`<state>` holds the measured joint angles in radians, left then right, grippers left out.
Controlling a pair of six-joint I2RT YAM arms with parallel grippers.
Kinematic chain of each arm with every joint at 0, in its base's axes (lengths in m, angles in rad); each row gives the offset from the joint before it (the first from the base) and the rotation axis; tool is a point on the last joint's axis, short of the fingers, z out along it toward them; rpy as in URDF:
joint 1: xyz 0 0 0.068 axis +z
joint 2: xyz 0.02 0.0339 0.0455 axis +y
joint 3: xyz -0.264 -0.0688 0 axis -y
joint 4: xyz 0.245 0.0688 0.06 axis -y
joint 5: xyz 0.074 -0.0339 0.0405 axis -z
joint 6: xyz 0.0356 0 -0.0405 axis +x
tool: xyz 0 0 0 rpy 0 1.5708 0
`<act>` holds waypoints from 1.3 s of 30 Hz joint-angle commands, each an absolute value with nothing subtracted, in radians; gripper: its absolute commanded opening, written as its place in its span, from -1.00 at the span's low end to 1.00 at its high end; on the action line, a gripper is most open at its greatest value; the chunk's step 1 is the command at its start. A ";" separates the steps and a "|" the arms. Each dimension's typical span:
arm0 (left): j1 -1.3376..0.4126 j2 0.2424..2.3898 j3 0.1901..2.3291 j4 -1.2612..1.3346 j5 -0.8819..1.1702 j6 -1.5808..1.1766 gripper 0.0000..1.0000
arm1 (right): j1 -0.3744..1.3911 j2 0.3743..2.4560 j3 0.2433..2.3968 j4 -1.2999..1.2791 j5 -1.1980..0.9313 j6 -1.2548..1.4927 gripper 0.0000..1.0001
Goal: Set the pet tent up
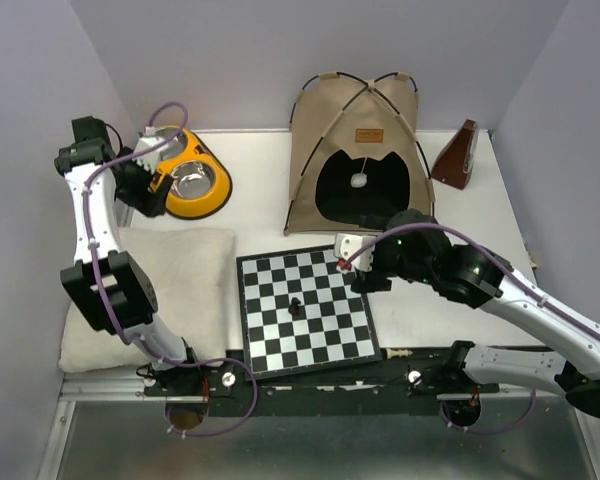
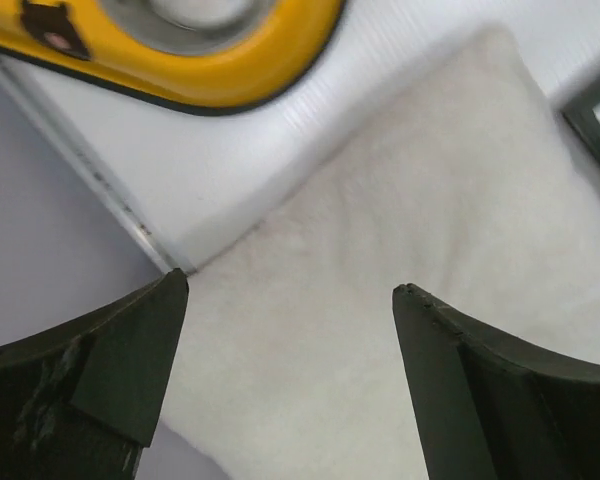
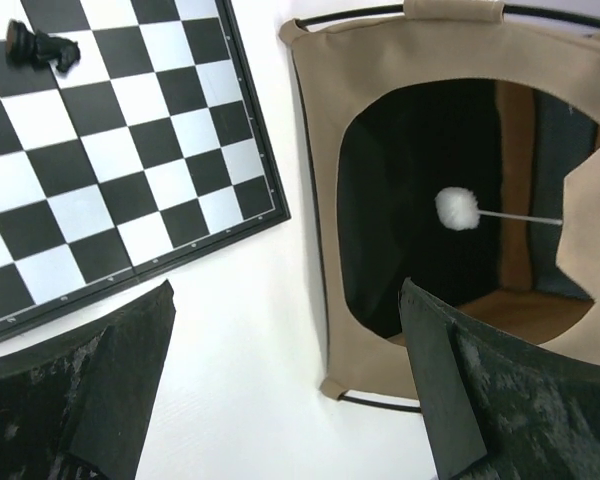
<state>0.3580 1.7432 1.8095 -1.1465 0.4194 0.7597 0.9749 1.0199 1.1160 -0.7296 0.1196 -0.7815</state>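
The pet tent (image 1: 358, 150) stands upright at the back middle of the table. It is tan with a black inside, two black poles crossing over its top and a small brown label. A white pom-pom (image 1: 357, 181) hangs in its opening. My right gripper (image 1: 358, 258) hovers just in front of the tent's front edge, over the chessboard's far corner. In the right wrist view the tent (image 3: 315, 200) and pom-pom (image 3: 457, 208) lie ahead of this gripper (image 3: 285, 290), which is open and empty. My left gripper (image 1: 152, 200) (image 2: 290, 290) is open and empty above the cushion's far corner.
A fluffy white cushion (image 1: 170, 290) (image 2: 400, 230) lies at the left front. A yellow pet bowl (image 1: 195, 180) (image 2: 210, 50) sits behind it. The chessboard (image 1: 325, 330) (image 3: 110, 150) carries one black piece (image 1: 294, 306) (image 3: 40, 45). A brown metronome (image 1: 458, 155) stands at the back right.
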 commanded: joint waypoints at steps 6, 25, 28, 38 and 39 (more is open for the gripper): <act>0.237 1.571 1.255 -1.287 0.428 1.390 0.97 | 0.865 1.051 1.215 -0.842 -0.158 -0.545 1.00; 0.097 1.395 1.311 -1.360 0.768 0.867 -1.00 | 0.568 1.002 1.244 -0.827 -0.452 -0.121 1.00; 0.031 1.355 1.390 -1.413 0.846 0.787 -1.00 | 0.552 0.982 1.207 -0.790 -0.572 -0.025 1.00; -0.368 1.247 1.132 -0.663 0.769 0.059 -1.00 | 0.552 1.107 1.134 -0.543 -0.644 0.348 1.00; -0.385 1.256 1.120 -0.613 0.764 0.011 -1.00 | 0.552 1.130 1.121 -0.525 -0.638 0.392 1.00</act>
<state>-0.3176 1.2377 1.1698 -0.9432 0.7887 0.3264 0.5560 1.0534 1.1366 -0.6289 -0.6048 0.1726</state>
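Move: The white cushion lies flat below the left hand, its middle some 21 cm back, 4 cm to the left and about 20 cm down. The yellow feeder is about 18 cm ahead of that hand and 6 cm to the right, the chessboard roughly 25 cm back and 45 cm to the right, both about as far below. From the right hand the cushion's middle is some 73 cm to the left, 3 cm back and 23 cm down. The cushion is pinched near its right side: the open left hand sinks about 18 cm while drawing back and right, shuts on the plush, then lifts it some 17 cm and swings it right towards the chessboard, the wrist turning some 30 degrees clockwise overall. The right hand, still open and empty, stays roughly in place but turns strongly, tipping down and clockwise. ##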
